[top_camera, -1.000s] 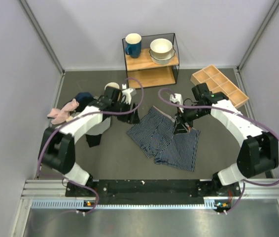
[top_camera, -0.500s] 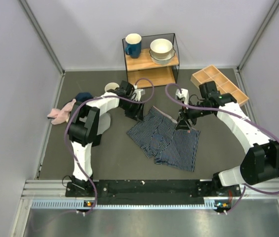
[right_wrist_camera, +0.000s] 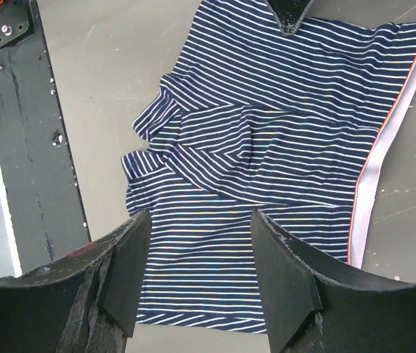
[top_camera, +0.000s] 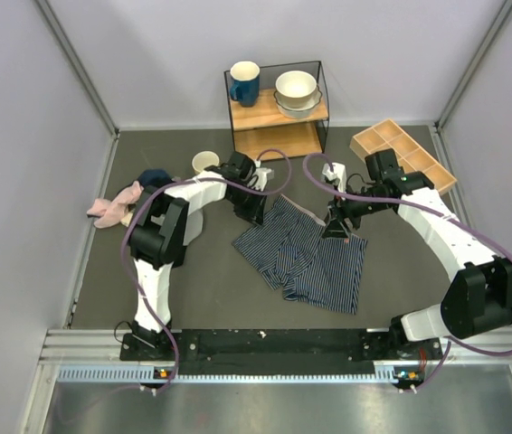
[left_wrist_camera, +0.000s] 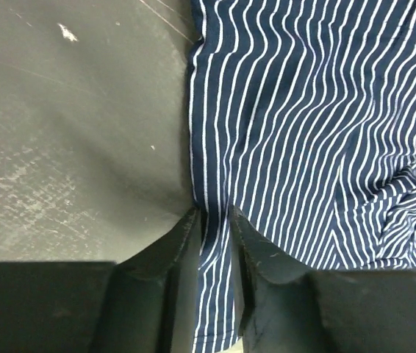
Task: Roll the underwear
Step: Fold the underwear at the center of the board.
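Note:
The underwear point(top_camera: 303, 256), navy with thin white stripes, lies spread and creased on the dark table between my arms. My left gripper point(top_camera: 254, 212) is at its far left edge. In the left wrist view the underwear point(left_wrist_camera: 303, 118) fills the right side, and my left gripper point(left_wrist_camera: 214, 220) has its jaws nearly together with the fabric's edge pinched between them. My right gripper point(top_camera: 336, 228) is open and empty, hovering above the waistband side. In the right wrist view my right gripper point(right_wrist_camera: 201, 243) is over the underwear point(right_wrist_camera: 267, 140), whose light waistband point(right_wrist_camera: 373, 176) with red trim runs along the right.
A black-framed wooden shelf point(top_camera: 279, 110) with a blue mug point(top_camera: 243, 83) and stacked bowls point(top_camera: 296, 92) stands at the back. A wooden compartment tray point(top_camera: 403, 155) is at the back right. A pink cloth point(top_camera: 114, 206), a dark blue cloth point(top_camera: 152, 177) and a white cup point(top_camera: 204, 162) lie on the left.
My left gripper has swung right to the underwear's far left edge and closed down on it. My right gripper rose slightly, then held still.

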`<state>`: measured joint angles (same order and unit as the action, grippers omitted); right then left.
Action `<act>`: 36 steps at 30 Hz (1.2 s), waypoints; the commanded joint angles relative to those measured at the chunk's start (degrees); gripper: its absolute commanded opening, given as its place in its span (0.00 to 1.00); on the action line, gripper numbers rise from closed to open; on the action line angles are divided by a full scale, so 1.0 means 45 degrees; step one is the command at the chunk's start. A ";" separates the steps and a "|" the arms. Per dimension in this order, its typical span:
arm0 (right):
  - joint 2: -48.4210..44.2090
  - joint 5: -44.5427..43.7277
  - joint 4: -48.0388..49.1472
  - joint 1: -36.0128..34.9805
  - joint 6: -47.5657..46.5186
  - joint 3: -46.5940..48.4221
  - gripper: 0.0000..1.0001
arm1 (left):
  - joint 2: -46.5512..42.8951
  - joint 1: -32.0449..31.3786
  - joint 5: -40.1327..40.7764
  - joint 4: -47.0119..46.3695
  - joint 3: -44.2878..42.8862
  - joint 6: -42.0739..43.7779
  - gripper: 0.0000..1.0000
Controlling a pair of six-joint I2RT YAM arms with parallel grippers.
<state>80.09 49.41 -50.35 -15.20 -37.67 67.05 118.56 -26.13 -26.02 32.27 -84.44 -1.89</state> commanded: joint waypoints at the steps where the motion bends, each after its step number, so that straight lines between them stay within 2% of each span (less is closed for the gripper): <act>1: -0.0240 0.0388 0.0173 0.0038 -0.0027 -0.0055 0.57 | 0.0021 -0.0364 0.1386 0.0582 -0.0141 0.0147 0.20; 5: -0.0221 0.0349 0.0173 0.0038 -0.0047 -0.0075 0.57 | -0.0389 -0.0599 0.1817 0.0602 -0.0199 -0.0009 0.06; 9: -0.0201 0.0290 0.0192 0.0058 -0.0066 -0.0075 0.57 | -0.0994 -0.0872 0.1662 0.0583 -0.0161 -0.0204 0.00; 21: -0.0279 0.0192 0.0192 0.0428 0.0031 -0.0055 0.58 | -0.3006 -0.1810 0.0217 -0.0958 0.1479 -0.1688 0.00; 36: -0.0006 0.0056 0.0231 0.0546 -0.0086 -0.0114 0.58 | -0.3535 -0.2259 -0.1091 -0.2014 0.2378 -0.2528 0.00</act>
<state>80.12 49.10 -50.30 -13.32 -37.71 66.74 106.28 -35.16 -27.20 27.14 -74.50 -11.33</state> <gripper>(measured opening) 0.576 0.010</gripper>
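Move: The underwear's left edge lies between the left hand's half-closed fingers, about 1 cm below the hand point. The middle of the underwear is some 10 cm back and 12 cm to the right, and the yellow mug stands about 15 cm ahead and 13 cm to the left. From the right hand, that left edge lies roughly 8 cm ahead, 19 cm left and 15 cm down. Left hand pinches the underwear's left edge, pulling it about 7 cm back, 5 right and 5 up. ##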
